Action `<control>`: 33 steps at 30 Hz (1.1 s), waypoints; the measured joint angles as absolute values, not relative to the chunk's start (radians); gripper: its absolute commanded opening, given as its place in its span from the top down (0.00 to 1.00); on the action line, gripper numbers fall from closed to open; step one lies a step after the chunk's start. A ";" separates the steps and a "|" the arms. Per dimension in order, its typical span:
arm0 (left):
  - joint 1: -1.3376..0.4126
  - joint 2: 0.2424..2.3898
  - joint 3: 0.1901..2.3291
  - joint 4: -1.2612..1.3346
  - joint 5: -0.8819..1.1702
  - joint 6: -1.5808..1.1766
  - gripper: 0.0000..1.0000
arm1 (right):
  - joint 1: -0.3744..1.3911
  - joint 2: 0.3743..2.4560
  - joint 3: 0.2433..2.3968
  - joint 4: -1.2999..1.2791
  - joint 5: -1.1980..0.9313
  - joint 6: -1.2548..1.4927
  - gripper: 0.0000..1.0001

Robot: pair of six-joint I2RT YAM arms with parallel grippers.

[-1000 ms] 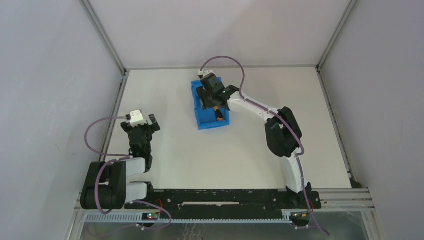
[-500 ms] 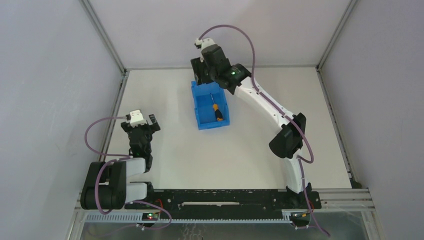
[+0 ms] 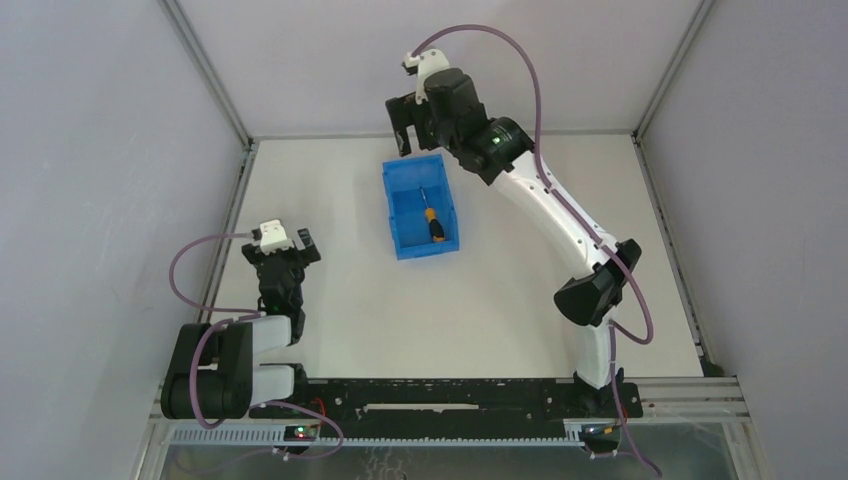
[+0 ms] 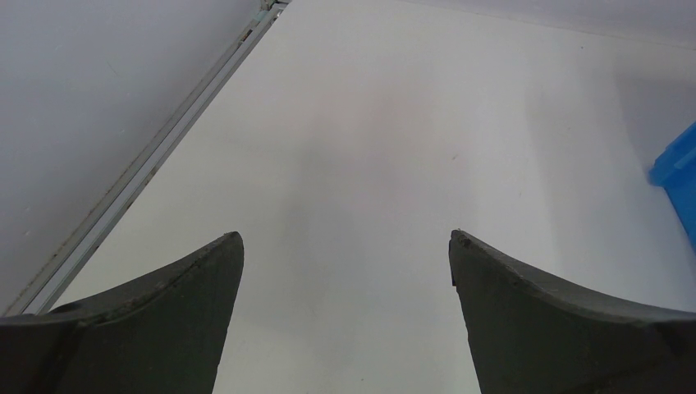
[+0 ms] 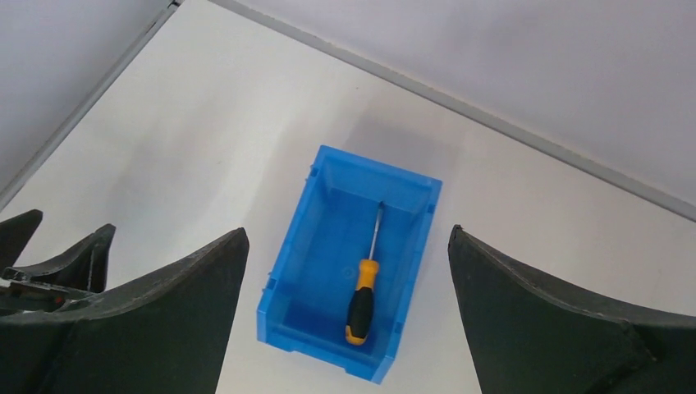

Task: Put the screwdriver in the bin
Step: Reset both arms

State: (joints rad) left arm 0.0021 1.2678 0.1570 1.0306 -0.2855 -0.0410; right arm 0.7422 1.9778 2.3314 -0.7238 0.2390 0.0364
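Observation:
The screwdriver (image 3: 432, 222), orange-yellow and black with a thin shaft, lies flat on the floor of the blue bin (image 3: 389, 212), its handle toward the low front edge. From the right wrist the screwdriver (image 5: 361, 300) shows free inside the bin (image 5: 287, 250). My right gripper (image 3: 412, 138) hangs high above the bin's far end. It is open (image 5: 346, 232) with nothing between its fingers. My left gripper (image 3: 283, 248) rests at the left of the table, open (image 4: 346, 236) and empty, over bare tabletop.
The white table is walled on the left, back and right, with metal rails along its edges. A corner of the bin (image 4: 678, 164) shows at the right of the left wrist view. The arm bases sit on the black bar (image 3: 440, 392) at the near edge.
My right gripper has let go of the screwdriver, opened wide and risen up and back out of the bin. The screwdriver now lies loose in the bin. The left arm has not moved.

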 measured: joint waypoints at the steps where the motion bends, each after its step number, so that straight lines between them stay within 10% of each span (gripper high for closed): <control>1: 0.002 1.268 0.157 1.031 -0.286 -0.041 0.00 | 0.739 1.971 2.331 -0.727 0.245 0.027 0.00; 33: 0.002 1.268 0.157 1.030 -0.286 -0.041 0.00 | 0.049 1.557 1.930 -0.677 -0.047 -0.023 0.00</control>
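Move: The screwdriver already lies in the blue bin, beneath the empty right gripper: its middle is about 35 cm below, some 4 cm ahead and 2 cm to the right. The bin's middle is roughly 33 cm below that gripper, about 4 cm ahead and level with it sideways. From the idle left gripper the screwdriver lies some 13 cm ahead, 28 cm to the right and 9 cm below. Swing the empty right gripper some 30 cm to the right, away from the bin and out over the bare table, staying high and touching nothing. Let it rise about 5 cm on the way, then ease to a stop as it starts to sink. Turn the wrist clockwise by some 25 degrees so the fingers come round to straight forward, and keep them wide open. ##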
